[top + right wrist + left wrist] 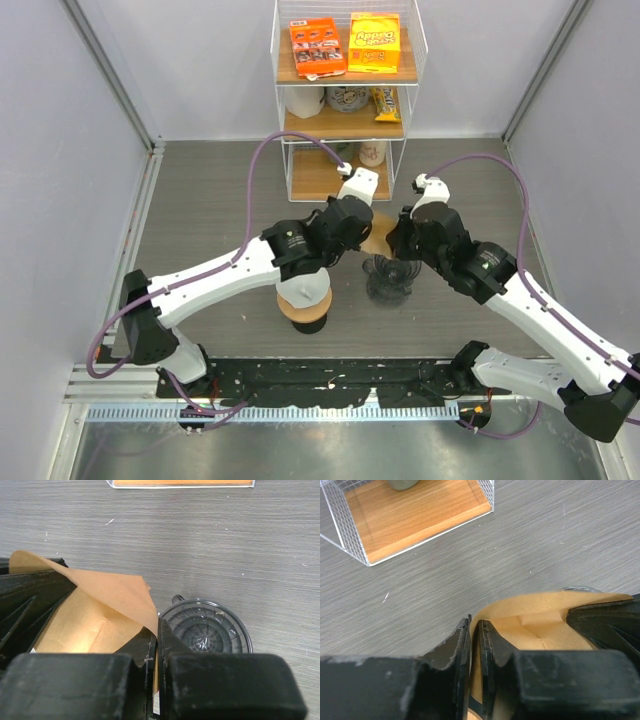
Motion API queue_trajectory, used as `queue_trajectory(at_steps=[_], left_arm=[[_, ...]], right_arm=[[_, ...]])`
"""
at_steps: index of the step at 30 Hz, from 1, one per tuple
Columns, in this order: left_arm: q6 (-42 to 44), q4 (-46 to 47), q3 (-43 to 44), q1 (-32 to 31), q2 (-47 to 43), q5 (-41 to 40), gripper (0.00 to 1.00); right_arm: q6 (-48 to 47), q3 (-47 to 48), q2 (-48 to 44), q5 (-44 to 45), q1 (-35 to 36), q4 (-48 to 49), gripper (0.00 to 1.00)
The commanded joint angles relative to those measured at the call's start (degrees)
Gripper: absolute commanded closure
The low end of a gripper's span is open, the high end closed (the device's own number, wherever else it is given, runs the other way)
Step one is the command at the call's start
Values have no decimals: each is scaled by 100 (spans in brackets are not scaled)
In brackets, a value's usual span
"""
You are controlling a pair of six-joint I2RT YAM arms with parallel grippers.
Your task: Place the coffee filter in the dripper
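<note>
The brown paper coffee filter (378,240) hangs between my two grippers, spread open like a pouch, just above and left of the dripper. My left gripper (474,622) is shut on the filter's (540,625) left edge. The right gripper (156,625) is shut on the opposite edge of the filter (100,610). The dripper (207,627) is a dark, clear ribbed cone standing upright on the table (200,200), below the right fingers. From above, the dripper (390,280) stands below the left gripper (362,230) and the right gripper (397,240).
A wire rack (340,100) with wooden shelves stands at the back, holding snack boxes and cups; its lowest corner (420,520) is close ahead. A round white and brown holder (305,300) sits under the left arm. Grey walls close both sides.
</note>
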Motion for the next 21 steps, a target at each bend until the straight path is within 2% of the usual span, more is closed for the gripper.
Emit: queue_trajectory(at_steps=[1, 4, 9, 15, 16, 21], left_arm=[[213, 50, 204, 25, -142, 351, 78], [363, 401, 19, 16, -265, 737, 62], [469, 613, -113, 16, -476, 1362, 41], [600, 806, -367, 16, -976, 2223, 4], [635, 842, -438, 25, -1099, 2363, 0], [688, 1105, -903, 95, -1776, 3014, 0]], right_arm=[[41, 224, -120, 219, 7, -196, 95], [76, 154, -173, 87, 8, 75, 95], [120, 224, -209, -186, 8, 217, 95], [182, 443, -147, -212, 8, -239, 95], [182, 496, -130, -203, 16, -432, 95], [68, 716, -164, -300, 8, -952, 95]])
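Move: The brown coffee filter hangs between the two grippers, each pinching its rim: its middle is about 4 cm right of the left hand, 2 cm back and 3 cm lower, and about 4 cm left of the right hand, level with it fore and aft, 3 cm lower. The glass dripper stands some 4 cm right of the right hand, neither ahead nor back, 12 cm below. The dripper holding the white filter is roughly 11 cm left of the left hand, 9 cm back and 12 cm below. Open the left gripper wide to let go of the brown filter's left rim, easing back and a little right first. Then draw it back about 6 cm in all and raise it some 4 cm, clear of the paper, turning it about 20 degrees clockwise. Keep the right fingers shut on the filter's right side, letting that hand drift slightly back and up. ##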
